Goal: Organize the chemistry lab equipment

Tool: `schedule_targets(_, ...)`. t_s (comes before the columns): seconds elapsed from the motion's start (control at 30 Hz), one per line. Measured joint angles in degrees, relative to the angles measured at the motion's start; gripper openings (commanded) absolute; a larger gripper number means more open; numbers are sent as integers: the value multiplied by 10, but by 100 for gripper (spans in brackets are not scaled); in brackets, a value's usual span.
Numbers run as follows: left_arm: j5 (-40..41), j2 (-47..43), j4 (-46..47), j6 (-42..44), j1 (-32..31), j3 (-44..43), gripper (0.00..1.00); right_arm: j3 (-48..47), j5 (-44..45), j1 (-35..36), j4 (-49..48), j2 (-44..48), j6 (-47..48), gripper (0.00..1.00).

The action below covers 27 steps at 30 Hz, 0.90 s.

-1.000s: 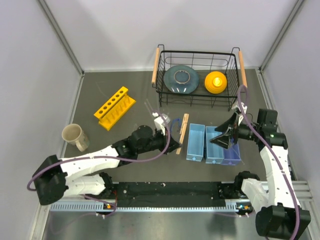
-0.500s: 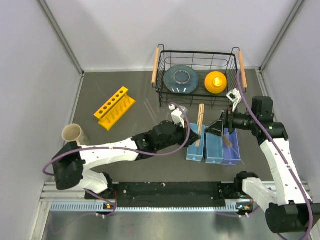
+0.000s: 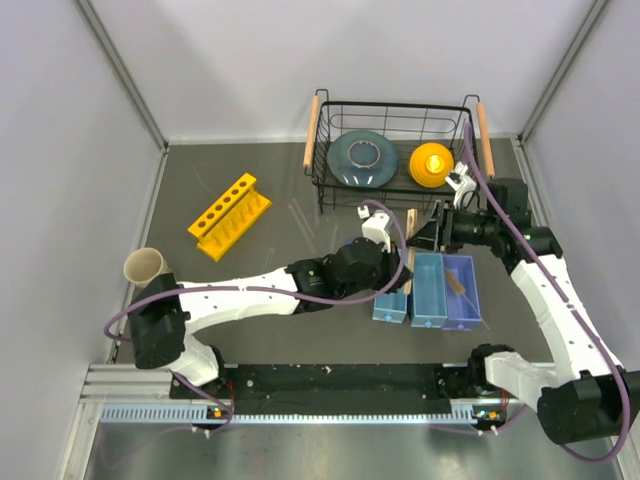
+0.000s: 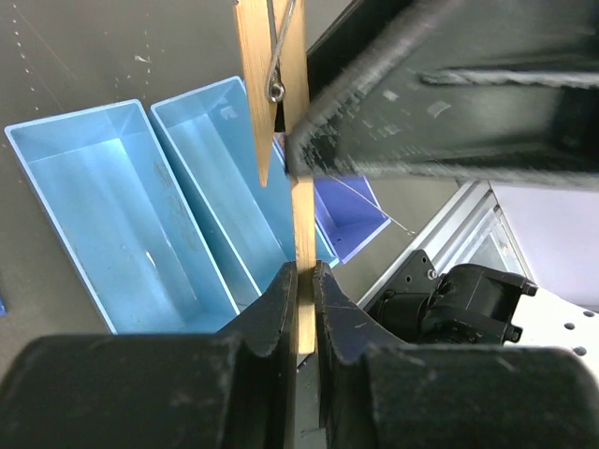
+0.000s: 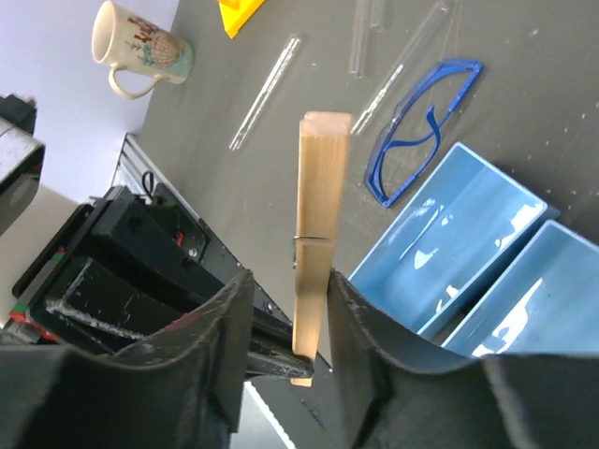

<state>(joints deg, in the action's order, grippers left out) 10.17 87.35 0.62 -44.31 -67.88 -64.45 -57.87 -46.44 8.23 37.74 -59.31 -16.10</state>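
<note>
The tan wooden clamp (image 3: 410, 222) is held in the air over the blue bins. My left gripper (image 4: 301, 281) is shut on its lower end, and its spring end (image 4: 271, 75) points away from the jaws. My right gripper (image 5: 288, 281) is open, with its jaws on either side of the same clamp (image 5: 318, 196). One finger is close against the wood and the other stands apart. The blue-rimmed glasses (image 5: 426, 126) lie on the mat beside the bins. Glass tubes (image 5: 265, 94) lie loose nearby. The yellow rack (image 3: 229, 215) stands at the left.
Two light blue bins (image 3: 391, 285) (image 3: 428, 290) and a purple one (image 3: 462, 292) sit side by side at the front. A wire basket (image 3: 395, 105) with a plate and a yellow item stands at the back. A mug (image 3: 147, 267) sits far left.
My left arm has lifted the clamp off the mat and carried it right, over the bins. My right gripper has moved left and back to meet it and now straddles it.
</note>
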Motion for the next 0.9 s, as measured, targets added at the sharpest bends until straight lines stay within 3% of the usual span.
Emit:
schedule_targets(0.13, 2, 7, -11, 1, -2, -12, 0, 1, 14, 1, -7, -7, -11, 1)
schedule_targets(0.23, 2, 7, -16, 7, -1, -15, 1, 1, 19, 1, -12, -8, -10, 0)
schedule_targets(0.3, 2, 7, -17, 13, 0, -15, 12, 3, 21, 1, -14, -7, -10, 0)
schedule_targets(0.37, -3, 5, -21, 23, 0, -14, 36, 12, 22, 1, -18, -2, -11, 0)
schedule_targets(0.47, -11, -12, -2, 41, -2, 13, 58, 22, 22, -2, -20, 10, -16, 0)
schedule_targets(0.57, -14, -60, 15, 57, -3, 69, 67, 34, 23, -12, -23, 24, -21, 0)
schedule_targets(0.9, 20, -204, -10, 100, 23, 158, 74, 53, 61, -32, 64, 35, 38, 0)
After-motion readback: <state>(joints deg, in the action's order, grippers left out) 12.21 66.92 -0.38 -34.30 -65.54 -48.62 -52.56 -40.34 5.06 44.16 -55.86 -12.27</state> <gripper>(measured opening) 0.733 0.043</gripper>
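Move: The wooden clamp, held level in the left fingers by its near end, has its middle about 2 cm back and 1 cm left of the right hand, at its height, and 5 cm ahead and 1 cm right of the left hand. Some 20 cm below the right hand stand three bins: left blue bin 3 cm back and 3 cm left, middle blue bin 4 cm back and 6 cm right, purple bin 5 cm back and 14 cm right. The clamp is pinched farther out along its length by the right fingers, which finish closing while the left hand holds its near end still. The left fingers then open wide and that hand draws off some 9 cm to its left, leaving the clamp. Keeping its pinch, the right hand sinks about 4 cm while easing right and slightly back over the blue bins. ##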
